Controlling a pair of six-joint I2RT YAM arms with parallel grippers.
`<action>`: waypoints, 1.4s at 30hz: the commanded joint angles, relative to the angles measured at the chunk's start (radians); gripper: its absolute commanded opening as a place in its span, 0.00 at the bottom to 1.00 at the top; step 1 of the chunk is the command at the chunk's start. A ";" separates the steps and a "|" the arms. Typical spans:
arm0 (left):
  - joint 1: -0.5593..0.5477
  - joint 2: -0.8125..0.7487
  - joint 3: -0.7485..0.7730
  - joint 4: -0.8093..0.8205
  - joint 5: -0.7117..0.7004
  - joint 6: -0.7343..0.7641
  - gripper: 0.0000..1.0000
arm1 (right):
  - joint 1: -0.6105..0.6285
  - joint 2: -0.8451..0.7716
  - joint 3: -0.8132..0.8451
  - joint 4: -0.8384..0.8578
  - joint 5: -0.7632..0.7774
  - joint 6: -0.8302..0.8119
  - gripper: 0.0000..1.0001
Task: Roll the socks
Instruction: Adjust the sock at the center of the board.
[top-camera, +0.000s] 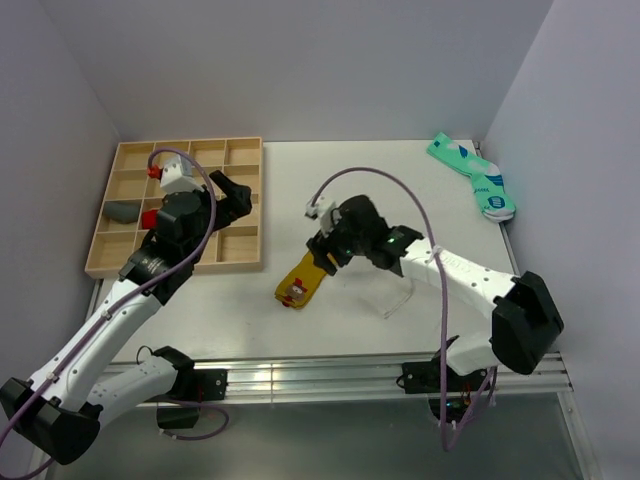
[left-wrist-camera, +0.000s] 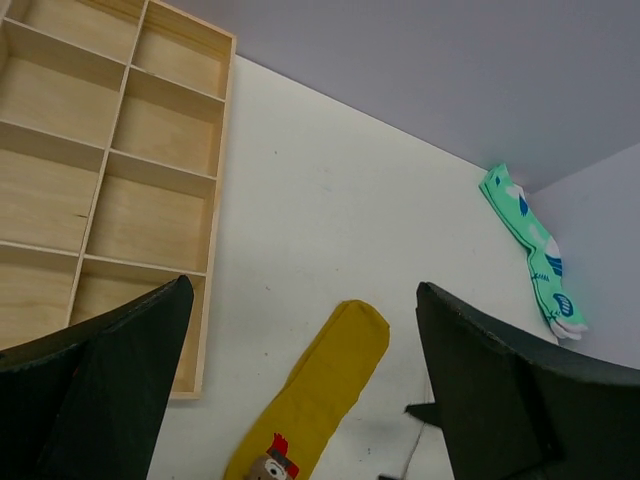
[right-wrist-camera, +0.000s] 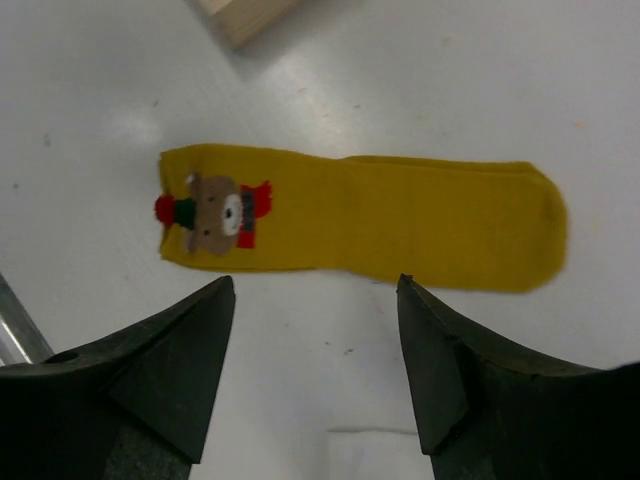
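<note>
The mustard-yellow sock (top-camera: 300, 283) lies flat and unrolled on the white table, its red-and-white bear mark at the near end. It also shows in the left wrist view (left-wrist-camera: 320, 395) and the right wrist view (right-wrist-camera: 380, 215). My right gripper (top-camera: 324, 252) hovers open and empty well above the sock's far end; in the right wrist view (right-wrist-camera: 315, 290) the jaws stand wide apart beside the sock's long edge. A faint white sock (top-camera: 388, 292) lies right of the yellow one, hard to tell from the table. My left gripper (top-camera: 236, 200) is open and empty over the tray's right side.
A wooden compartment tray (top-camera: 240, 150) sits at the back left, with a grey bundle (top-camera: 122, 211) and red bundles in its left cells. Teal patterned socks (top-camera: 472, 175) lie at the back right corner and also show in the left wrist view (left-wrist-camera: 530, 250). Walls enclose the table.
</note>
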 joint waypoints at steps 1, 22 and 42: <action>-0.004 -0.033 0.076 -0.020 -0.045 -0.011 1.00 | 0.129 0.065 0.018 0.027 0.086 0.020 0.71; -0.001 -0.027 0.105 -0.020 -0.013 0.020 1.00 | 0.407 0.352 0.113 0.039 0.220 0.023 0.63; 0.020 0.041 0.053 0.045 0.050 0.043 0.99 | 0.444 0.438 0.117 0.065 0.252 0.008 0.44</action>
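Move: The yellow sock lies flat about 14 cm below the right hand, its middle level with it and some 4 cm to its left; its cuff is roughly 8 cm back and 9 cm left of that hand. The white cloth lies level with the hand, about 12 cm to the right. The compartment box is centred about 36 cm left and 17 cm ahead. From the left hand, the sock is some 15 cm right, 4 cm back and 29 cm below. The yellow sock's cuff is approached by the right hand, which sweeps down about 13 cm, back and left about 10 cm each, mostly in the first third, then eases down further. It turns some 25 degrees, left side dipping and swinging counter-clockwise, while the fingers narrow to about half open astride the cuff's edge, one fingertip at the pompom. The empty left hand rises about 4 cm, then sinks most of the way back. ##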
